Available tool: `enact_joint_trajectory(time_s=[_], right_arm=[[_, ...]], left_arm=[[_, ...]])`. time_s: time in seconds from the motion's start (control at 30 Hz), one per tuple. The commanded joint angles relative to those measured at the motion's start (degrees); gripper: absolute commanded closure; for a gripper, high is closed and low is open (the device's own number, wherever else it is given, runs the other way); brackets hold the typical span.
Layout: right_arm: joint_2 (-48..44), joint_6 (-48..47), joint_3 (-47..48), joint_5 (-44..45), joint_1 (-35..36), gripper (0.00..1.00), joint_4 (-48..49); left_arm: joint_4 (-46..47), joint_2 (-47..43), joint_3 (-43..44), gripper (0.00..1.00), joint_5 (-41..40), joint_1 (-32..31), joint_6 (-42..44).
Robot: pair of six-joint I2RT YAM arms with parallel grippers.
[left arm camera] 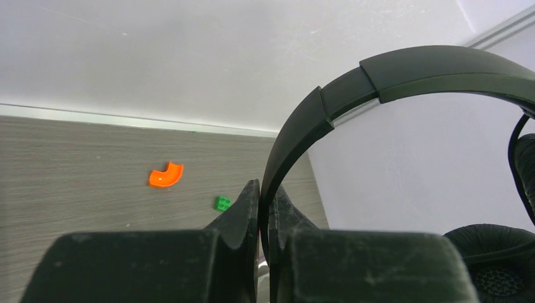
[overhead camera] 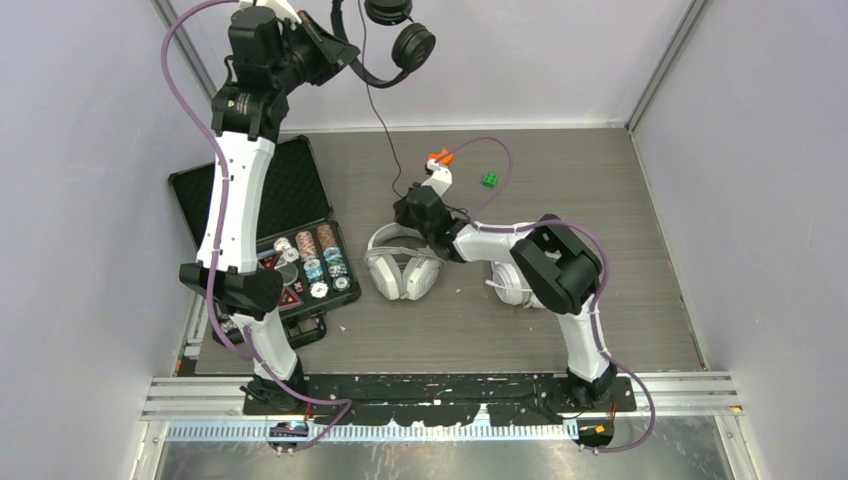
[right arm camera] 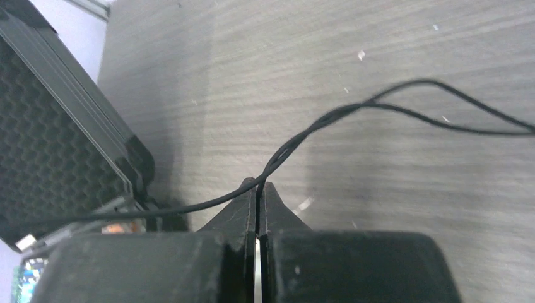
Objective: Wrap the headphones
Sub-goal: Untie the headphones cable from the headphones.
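Note:
The black headphones [overhead camera: 392, 40] hang high at the back, and my left gripper [overhead camera: 335, 48] is shut on their headband [left arm camera: 404, 69]. In the left wrist view the band passes between the closed fingertips of the left gripper [left arm camera: 265, 189], with an ear cushion [left arm camera: 498, 259] at lower right. Their black cable [overhead camera: 383, 125] drops to the table. My right gripper [overhead camera: 408, 203] is shut on that cable [right arm camera: 353, 110], pinched at the tips of the right gripper [right arm camera: 258, 184]. White headphones [overhead camera: 400, 270] lie on the table. A second white pair [overhead camera: 508, 285] is partly hidden under the right arm.
An open black case [overhead camera: 290, 200] with poker chips lies at the left, and its foam lid [right arm camera: 57, 139] is close to the right gripper. An orange curved piece [overhead camera: 438, 157] and a green brick [overhead camera: 490, 180] lie toward the back. Walls enclose three sides.

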Motion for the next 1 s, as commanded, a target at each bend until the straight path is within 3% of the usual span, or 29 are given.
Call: enact_joint_trajectory(time_s=[0.0, 0.17, 0.37, 0.57, 0.7, 0.8, 0.97], right_arm=[[-11.27, -3.66, -6.80, -1.36, -2.31, 1.00, -0.77], [-28.73, -7.31, -14.83, -11.24, -15.03, 1.00, -12.79], [-39.33, -12.11, -12.42, -21.69, -35.97, 1.00, -31.72], [-39.96, -14.26, -3.82, -19.10, -55.14, 1.00, -42.80], [-37.89, -11.38, -0.53, -24.62, -66.43, 1.00, -43.99], [-36.57, -10.21, 1.42, -29.14, -70.75, 1.00, -44.20], [-35.45, -10.79, 3.69, -29.24, -72.60, 1.00, -45.80]], left_arm=[[-1.57, -1.73, 2.93, 1.00, -4.87, 2.17, 2.44], [-3.86, -3.71, -2.53, 1.00, -5.78, 7.11, 3.17], [-4.11, -4.46, -5.91, 1.00, -7.64, 11.07, 4.44], [-4.57, -4.39, -4.95, 1.00, -8.33, 15.64, 4.28], [-5.10, -4.00, -4.05, 1.00, -8.73, 18.02, 3.98], [-5.18, -3.63, -3.58, 1.00, -9.37, 19.31, 4.36], [-5.56, -3.19, -3.11, 1.00, -10.23, 21.33, 4.65]])
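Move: From the right gripper, which already holds the black cable, the table's right edge lies some 60 cm right and 10 cm down. The green brick is about 14 cm ahead and 22 cm right, the nearer white headphones 9 cm back and 1 cm right, both roughly 8 cm below; the black headphones hang about 38 cm up, 6 cm ahead, 2 cm left. From the left gripper, the open case lid is roughly 27 cm left, 7 cm ahead, 46 cm below. Keep the right fingers shut on the black cable and sweep it fast to the right, about 55 cm over the table to its right edge, rising some 15 cm after a slight dip back and swinging clockwise. Meanwhile carry the still-pinched black headphones about 20 cm left towards the case lid, sinking a little and turning the left wrist counter-clockwise. ##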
